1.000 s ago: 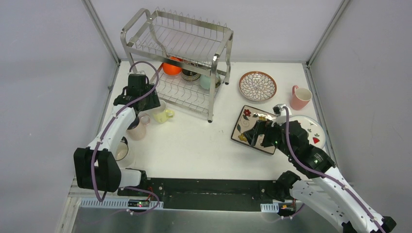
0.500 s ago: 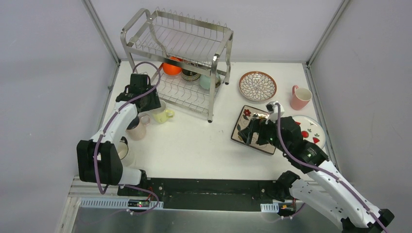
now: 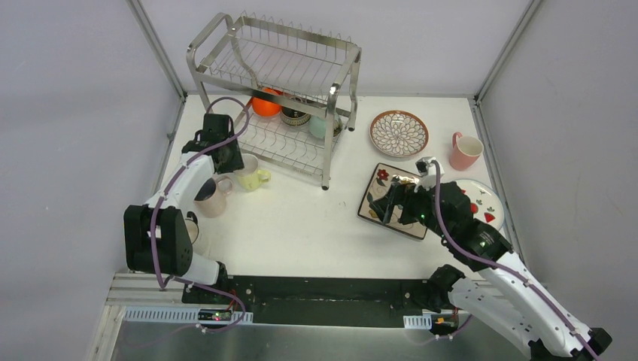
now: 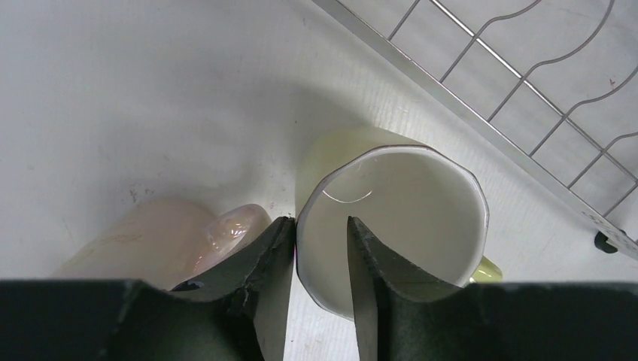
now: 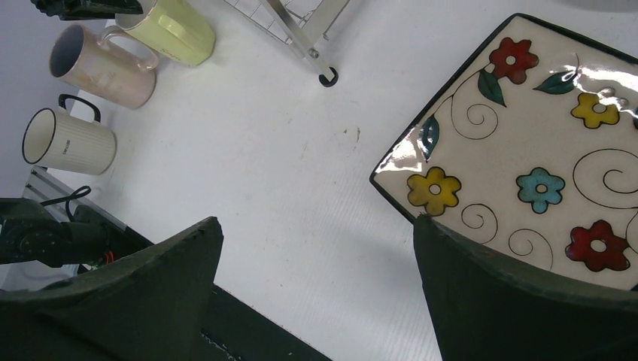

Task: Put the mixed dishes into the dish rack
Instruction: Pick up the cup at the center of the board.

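My left gripper [image 3: 229, 159] hangs over the yellow-green mug [image 3: 250, 177] beside the dish rack [image 3: 278, 68]. In the left wrist view its jaws [image 4: 320, 219] straddle the mug's [image 4: 399, 203] near rim. One finger touches the outside and the other sits inside, a little short of the wall, so the jaws stand narrowly open. My right gripper [image 3: 387, 203] is wide open above the near-left edge of the square floral plate [image 3: 395, 199]. In the right wrist view one fingertip of that gripper [image 5: 317, 219] lies at the plate's [image 5: 542, 143] corner.
A pale pink mug [image 3: 211, 197] stands against the left gripper's outer finger, and a white mug [image 3: 188, 232] sits nearer the edge. Orange [image 3: 265, 104], tan [image 3: 295, 115] and mint [image 3: 320, 126] bowls sit on the rack's lower shelf. The petal plate [image 3: 399, 133], pink mug [image 3: 464, 150] and red-marked plate [image 3: 485, 199] lie to the right.
The left gripper's jaws have narrowed around the yellow-green mug's rim. The right gripper has shifted slightly over the floral plate's edge and stays wide open.
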Robot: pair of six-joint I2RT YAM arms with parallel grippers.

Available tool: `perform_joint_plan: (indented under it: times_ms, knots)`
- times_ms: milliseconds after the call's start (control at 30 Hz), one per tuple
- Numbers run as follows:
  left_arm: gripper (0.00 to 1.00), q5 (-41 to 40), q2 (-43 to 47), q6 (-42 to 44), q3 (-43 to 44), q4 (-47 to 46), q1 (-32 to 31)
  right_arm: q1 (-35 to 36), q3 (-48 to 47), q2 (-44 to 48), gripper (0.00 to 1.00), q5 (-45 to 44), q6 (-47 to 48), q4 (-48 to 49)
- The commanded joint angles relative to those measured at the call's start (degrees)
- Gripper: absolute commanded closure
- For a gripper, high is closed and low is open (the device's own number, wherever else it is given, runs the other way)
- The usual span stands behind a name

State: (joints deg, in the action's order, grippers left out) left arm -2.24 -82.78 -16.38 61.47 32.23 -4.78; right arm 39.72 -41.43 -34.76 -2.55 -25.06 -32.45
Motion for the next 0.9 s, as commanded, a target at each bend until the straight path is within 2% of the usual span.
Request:
perform_joint_plan:
  times_ms: [0,300,400,633,867]
  knots:
    - [0.71,2.8,0.5,2.3,1.7,0.4,0.4,-0.1,0.0,1.1,0.0,0.7,-1.6,2.6]
    - [0.99,10.7,4.2,5.6,1.4,0.4,0.3,-0.1,1.6,2.9,0.0,2.0,-5.5,2.2]
    - [1.0,12.6,6.0,5.7,1.0,0.4,-0.5,-0.1,2.2,2.9,0.01,4.8,-6.4,1.9]
    - [1.0,14.0,12.2,4.5,-3.0,-0.4,-5.2,-0.1,4.3,3.1,0.03,5.1,-7.9,0.1]
    - [1.0,20.6,18.9,-0.3,-9.2,-6.0,-7.9,-0.1,9.0,2.2,0.06,11.6,-14.2,9.1]
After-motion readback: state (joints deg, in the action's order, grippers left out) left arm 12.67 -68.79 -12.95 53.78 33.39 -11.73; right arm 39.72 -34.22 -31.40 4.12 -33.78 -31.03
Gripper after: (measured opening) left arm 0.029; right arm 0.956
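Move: The yellow-green cup is right at the left hand, whose open fingers already straddle its left rim; the cup's middle lies about 3 cm to the right and 4 cm below. The pink mug stands some 7 cm back and 7 cm left of the hand, and the middle of the rack's lower shelf lies roughly 10 cm ahead and 15 cm right. From the right hand the cup is about 36 cm left, 10 cm ahead and 13 cm lower. The left fingers close almost fully and pinch the cup's left rim, and the hand then carries the cup right and back, some 10 cm in all along the rack's front and away from the pink mug, rising about 3 cm while the wrist turns roughly 20 degrees clockwise. The empty right hand, still open, sinks about 3.5 cm and draws back a little, its fingers tipping slightly further down. ##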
